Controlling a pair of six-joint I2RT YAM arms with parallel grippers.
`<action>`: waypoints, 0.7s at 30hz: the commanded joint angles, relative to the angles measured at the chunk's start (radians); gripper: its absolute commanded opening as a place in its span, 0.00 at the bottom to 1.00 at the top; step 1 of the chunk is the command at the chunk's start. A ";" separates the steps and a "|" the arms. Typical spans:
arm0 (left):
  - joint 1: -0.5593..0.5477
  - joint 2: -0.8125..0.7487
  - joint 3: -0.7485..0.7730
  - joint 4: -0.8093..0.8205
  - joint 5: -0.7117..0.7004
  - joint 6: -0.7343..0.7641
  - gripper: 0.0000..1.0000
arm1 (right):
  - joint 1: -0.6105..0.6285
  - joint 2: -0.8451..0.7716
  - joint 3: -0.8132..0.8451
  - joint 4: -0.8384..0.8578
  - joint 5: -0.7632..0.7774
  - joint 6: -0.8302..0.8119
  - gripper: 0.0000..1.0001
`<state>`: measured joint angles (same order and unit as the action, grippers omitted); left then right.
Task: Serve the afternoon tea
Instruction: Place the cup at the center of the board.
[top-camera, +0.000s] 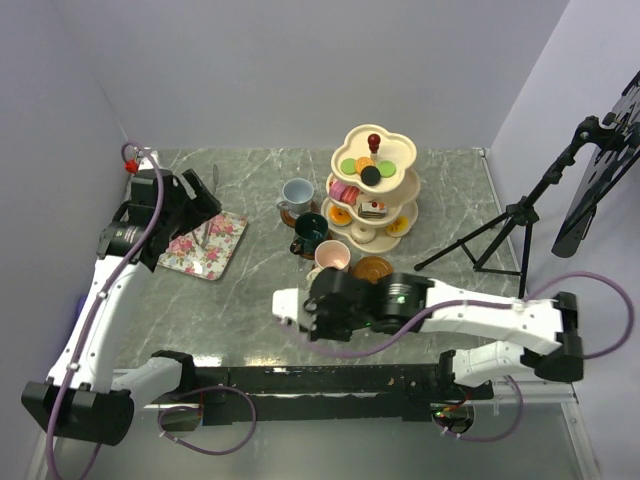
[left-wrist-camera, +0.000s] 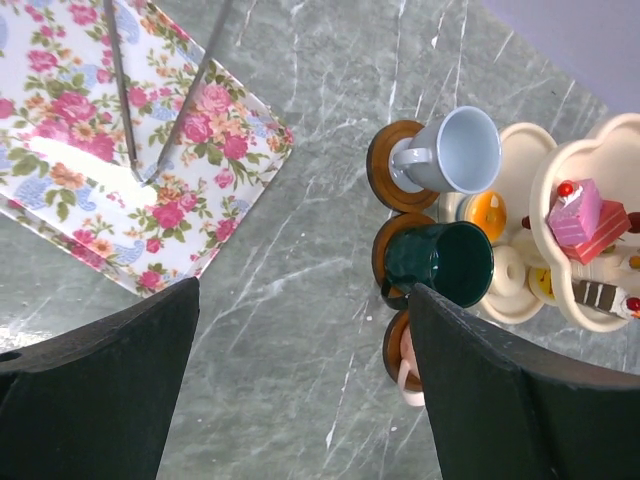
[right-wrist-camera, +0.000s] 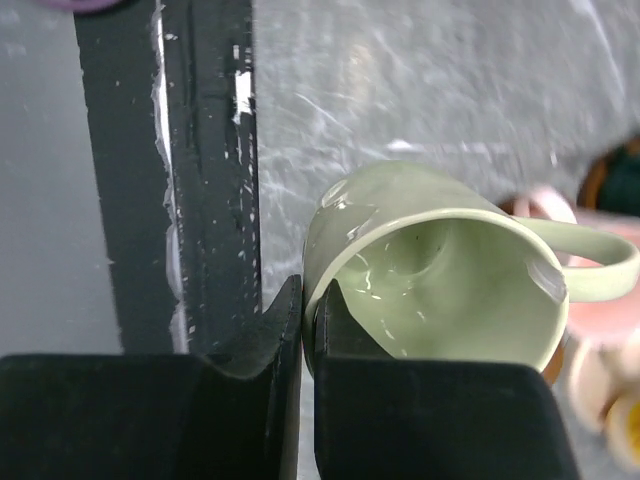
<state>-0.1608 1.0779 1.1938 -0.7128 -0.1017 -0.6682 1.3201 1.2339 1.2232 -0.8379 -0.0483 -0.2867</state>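
Note:
My right gripper (right-wrist-camera: 308, 312) is shut on the rim of the light green mug (right-wrist-camera: 440, 270), one finger inside and one outside, near the table's front edge. In the top view this gripper (top-camera: 312, 305) sits in front of the pink mug (top-camera: 333, 256). Behind it stand the dark green mug (top-camera: 311, 229) and the grey-blue mug (top-camera: 297, 193), each on a brown saucer. One saucer (top-camera: 374, 268) lies bare. The cream three-tier stand (top-camera: 372, 185) holds small cakes. My left gripper (left-wrist-camera: 305, 340) is open and empty over the table, beside the floral tray.
The floral tray (top-camera: 205, 245) lies at the left with thin metal tongs (top-camera: 205, 232) on it. A black tripod (top-camera: 510, 225) stands on the table, inside its right edge. The dark rail (right-wrist-camera: 200, 150) of the front edge runs close to the held mug.

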 joint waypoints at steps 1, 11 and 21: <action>0.018 -0.047 -0.016 -0.028 -0.001 0.042 0.89 | 0.044 0.073 0.035 0.152 0.024 -0.176 0.00; 0.029 -0.070 -0.109 0.007 0.028 0.117 0.89 | 0.057 0.324 0.030 0.184 0.004 -0.259 0.00; 0.029 -0.072 -0.157 0.047 0.054 0.188 0.89 | 0.057 0.447 0.062 0.232 0.045 -0.261 0.07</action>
<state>-0.1375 1.0187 1.0637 -0.7097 -0.0788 -0.5159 1.3705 1.6619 1.2240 -0.6842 -0.0471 -0.5228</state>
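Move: The green cup is already pinched in the right gripper. The open board near the front edge where it is headed lies about 6 cm left, 4 cm ahead and 19 cm below that hand. The pink cup stands some 19 cm ahead and 2 cm right, the empty coaster about 16 cm ahead and 11 cm right, both about 17 cm down or more. From the empty left gripper, that open spot lies about 20 cm back, 17 cm right and 25 cm down. Lower the right gripper about 12 cm towards the bare board near the front edge, drifting some 5 cm left early on and slowing near the bottom, keeping the green cup's wall pinched. Tip the fingers some 15 degrees steeper and turn the hand slightly counter-clockwise. Ease the open left gripper down and slightly back above the floral tray, touching nothing. ##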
